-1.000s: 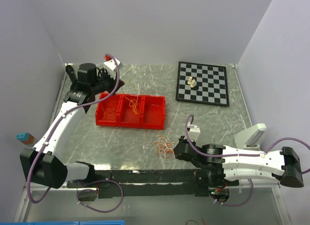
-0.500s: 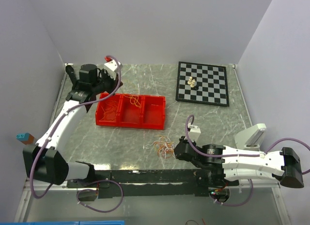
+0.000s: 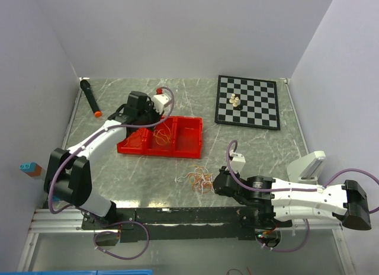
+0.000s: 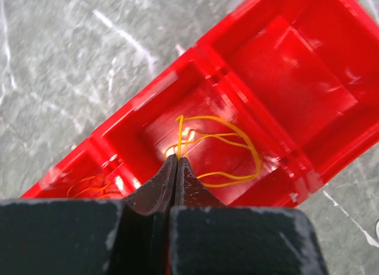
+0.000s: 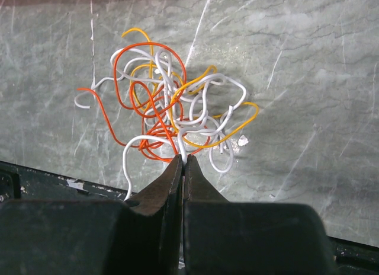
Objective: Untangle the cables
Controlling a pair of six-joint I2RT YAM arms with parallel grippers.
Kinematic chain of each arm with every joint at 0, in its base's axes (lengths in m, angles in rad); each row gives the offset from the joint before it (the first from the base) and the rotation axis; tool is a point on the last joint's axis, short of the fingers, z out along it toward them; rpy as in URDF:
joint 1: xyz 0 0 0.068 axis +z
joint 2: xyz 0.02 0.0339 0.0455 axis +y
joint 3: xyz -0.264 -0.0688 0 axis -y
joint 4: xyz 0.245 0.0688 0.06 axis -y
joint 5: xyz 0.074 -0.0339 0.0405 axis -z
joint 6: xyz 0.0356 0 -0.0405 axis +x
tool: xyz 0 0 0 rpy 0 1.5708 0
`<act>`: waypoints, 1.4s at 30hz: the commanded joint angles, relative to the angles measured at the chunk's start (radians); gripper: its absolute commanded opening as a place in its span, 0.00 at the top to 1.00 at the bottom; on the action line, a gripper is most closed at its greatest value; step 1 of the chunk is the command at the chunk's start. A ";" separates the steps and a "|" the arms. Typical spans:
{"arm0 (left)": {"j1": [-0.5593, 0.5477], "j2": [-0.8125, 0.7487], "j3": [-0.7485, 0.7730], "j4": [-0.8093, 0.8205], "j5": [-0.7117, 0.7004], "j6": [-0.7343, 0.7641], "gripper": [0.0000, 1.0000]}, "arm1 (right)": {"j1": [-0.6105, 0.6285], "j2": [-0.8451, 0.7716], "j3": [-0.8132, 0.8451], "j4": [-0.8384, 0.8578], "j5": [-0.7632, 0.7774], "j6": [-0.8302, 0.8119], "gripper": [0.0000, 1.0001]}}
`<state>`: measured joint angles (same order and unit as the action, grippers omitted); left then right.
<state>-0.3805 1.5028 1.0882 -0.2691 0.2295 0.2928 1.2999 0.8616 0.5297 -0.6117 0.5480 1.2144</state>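
Note:
A hand-sized tangle of cables (image 3: 198, 180) in orange, yellow and white lies on the marble table; it also shows in the right wrist view (image 5: 172, 115). My right gripper (image 5: 182, 158) is shut on a white cable at the tangle's near edge; in the top view the gripper (image 3: 216, 181) is just right of the tangle. My left gripper (image 4: 176, 159) is shut on a yellow cable (image 4: 179, 136) that loops in the middle compartment of a red tray (image 4: 296, 73). In the top view it (image 3: 159, 122) hovers over the tray (image 3: 189, 150). Orange cables (image 4: 89, 183) lie in the left compartment.
A chessboard (image 3: 247, 101) with a few pale pieces (image 3: 235, 100) sits at the back right. A black marker with an orange tip (image 3: 90, 97) lies at the back left. A white block (image 3: 306, 165) stands at the right, a blue-topped block (image 3: 28, 168) at the left edge.
My left arm has come down from high above the tray to low over the tray's middle compartment, uncovering the black marker. The right arm and the tangle have not moved.

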 commanded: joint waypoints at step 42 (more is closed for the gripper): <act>-0.391 -0.009 -0.062 -0.265 0.360 0.129 0.39 | -0.010 -0.050 -0.060 0.023 0.004 0.033 1.00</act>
<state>-0.7364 1.4746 1.0035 -0.5549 0.5529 0.3843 1.2930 0.8455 0.4881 -0.5972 0.5365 1.2186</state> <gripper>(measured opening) 0.606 0.018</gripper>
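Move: The middle compartment of the red bin lies almost straight under the left gripper, about 12 cm down and 1 cm right. The compartment with the orange cable is about 8 cm left, the empty one about 11 cm right, both level with the hand fore and aft. The tangle lies roughly 17 cm back and 16 cm right of it. From the right gripper, the middle compartment is about 21 cm ahead and 18 cm left; the tangle is about 5 cm ahead and 4 cm left. Lower the left gripper about 8 cm into the middle compartment with the yellow cable still pinched, and open the fingers there to let go. Lift some 15 cm clear, then swing back nearly 20 cm and right, sinking again towards the tangle's left side, fingers open, wrist turning clockwise and tipping. Keep the right gripper shut on the white cable, easing it down slightly at the end. ##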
